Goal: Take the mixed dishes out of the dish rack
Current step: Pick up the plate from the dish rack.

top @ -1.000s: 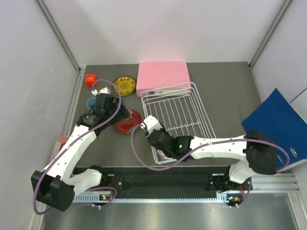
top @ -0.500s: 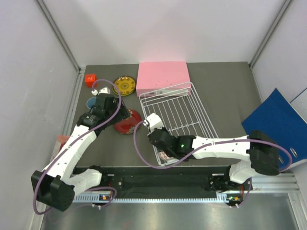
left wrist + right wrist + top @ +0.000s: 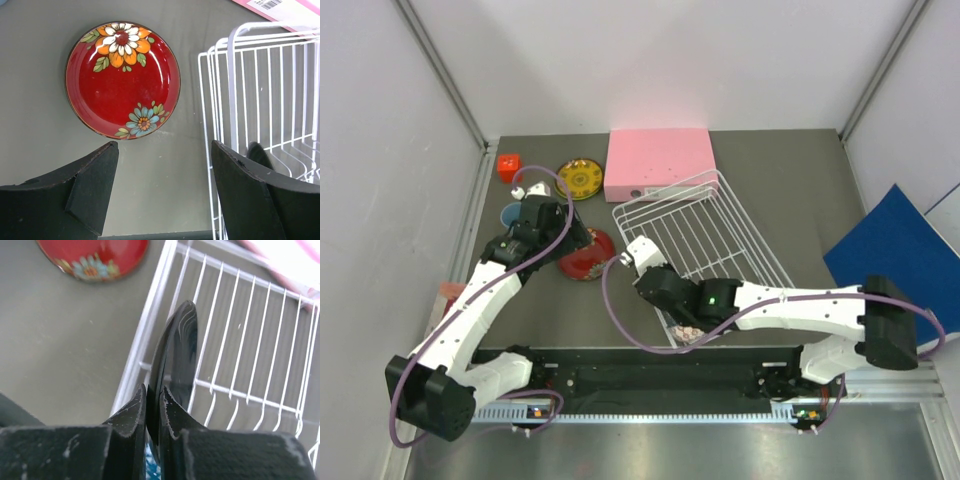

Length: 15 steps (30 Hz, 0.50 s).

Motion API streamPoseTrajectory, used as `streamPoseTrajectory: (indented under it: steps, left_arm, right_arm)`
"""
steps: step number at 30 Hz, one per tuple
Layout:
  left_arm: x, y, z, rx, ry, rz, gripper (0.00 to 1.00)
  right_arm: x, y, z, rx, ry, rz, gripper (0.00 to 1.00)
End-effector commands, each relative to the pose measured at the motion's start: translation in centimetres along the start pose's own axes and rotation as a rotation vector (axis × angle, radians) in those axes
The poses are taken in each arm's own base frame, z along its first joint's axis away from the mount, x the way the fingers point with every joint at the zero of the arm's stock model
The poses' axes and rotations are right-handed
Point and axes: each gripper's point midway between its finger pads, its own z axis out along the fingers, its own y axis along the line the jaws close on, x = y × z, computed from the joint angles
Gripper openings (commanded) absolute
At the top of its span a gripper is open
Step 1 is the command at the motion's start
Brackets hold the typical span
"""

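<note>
My right gripper (image 3: 152, 390) is shut on the rim of a glossy black dish (image 3: 175, 340) that stands edge-on at the near left corner of the white wire dish rack (image 3: 240, 340). A blue patterned patch of the small bowl (image 3: 150, 460) shows below the fingers. From above, the right gripper (image 3: 680, 318) sits over the red-white bowl (image 3: 686, 331) at the rack's (image 3: 710, 230) near end. A red floral plate (image 3: 122, 80) lies flat on the table left of the rack (image 3: 260, 90). Just near of that plate (image 3: 585, 255), my left gripper (image 3: 165, 147) hovers open and empty.
A light blue cup (image 3: 510, 213) and a yellow patterned plate (image 3: 580, 179) rest on the table at the back left, by a small red cube (image 3: 507, 166). A flat pink box (image 3: 658, 162) touches the rack's far edge. A blue folder (image 3: 905, 260) leans at the right wall.
My right gripper closed on the black dish and drew right and up; the rack's near end swung right with it. The left arm stayed put.
</note>
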Motion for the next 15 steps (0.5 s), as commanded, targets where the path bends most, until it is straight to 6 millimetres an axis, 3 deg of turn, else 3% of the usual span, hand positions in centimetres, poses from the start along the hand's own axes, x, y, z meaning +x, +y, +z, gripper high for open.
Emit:
streamPoseTrajectory:
  steps: [1,12,15]
  left_arm:
    - [-1.3,-1.4,0.0,0.046,-0.040,-0.001,0.79]
    - [-1.7,-2.0,0.2,0.059,-0.036,0.014,0.79]
    - [-2.2,-2.4,0.1,0.072,-0.043,0.024,0.79]
  right_arm:
    - [-8.6,-4.2,-4.6,0.076,-0.205,-0.029,0.00]
    - [-9.1,-5.3,-6.0,0.080,-0.233,-0.113,0.00]
    - [-8.8,-4.1,-7.0,0.049,-0.263,-0.220,0.00]
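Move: The black plate is already pinched in the right fingers, its middle some 4 cm ahead of the right hand and 3 cm lower, still down in the dish rack. From that hand the rack's middle lies about 6 cm ahead, 11 cm right; the patterned bowl 6 cm back, 6 cm right, both about 10 cm lower. The red plate lies 11 cm ahead, 15 cm left, 15 cm below. From the left hand the black plate is about 5 cm back, 16 cm right, 5 cm lower. Keep the right fingers shut on the black plate and pull it briskly straight up out of the dish rack, about 10 cm, easing off towards the end with barely a centimetre's drift forward and right. As the hand climbs, tip the fingers upward some 10 to 15 degrees. ##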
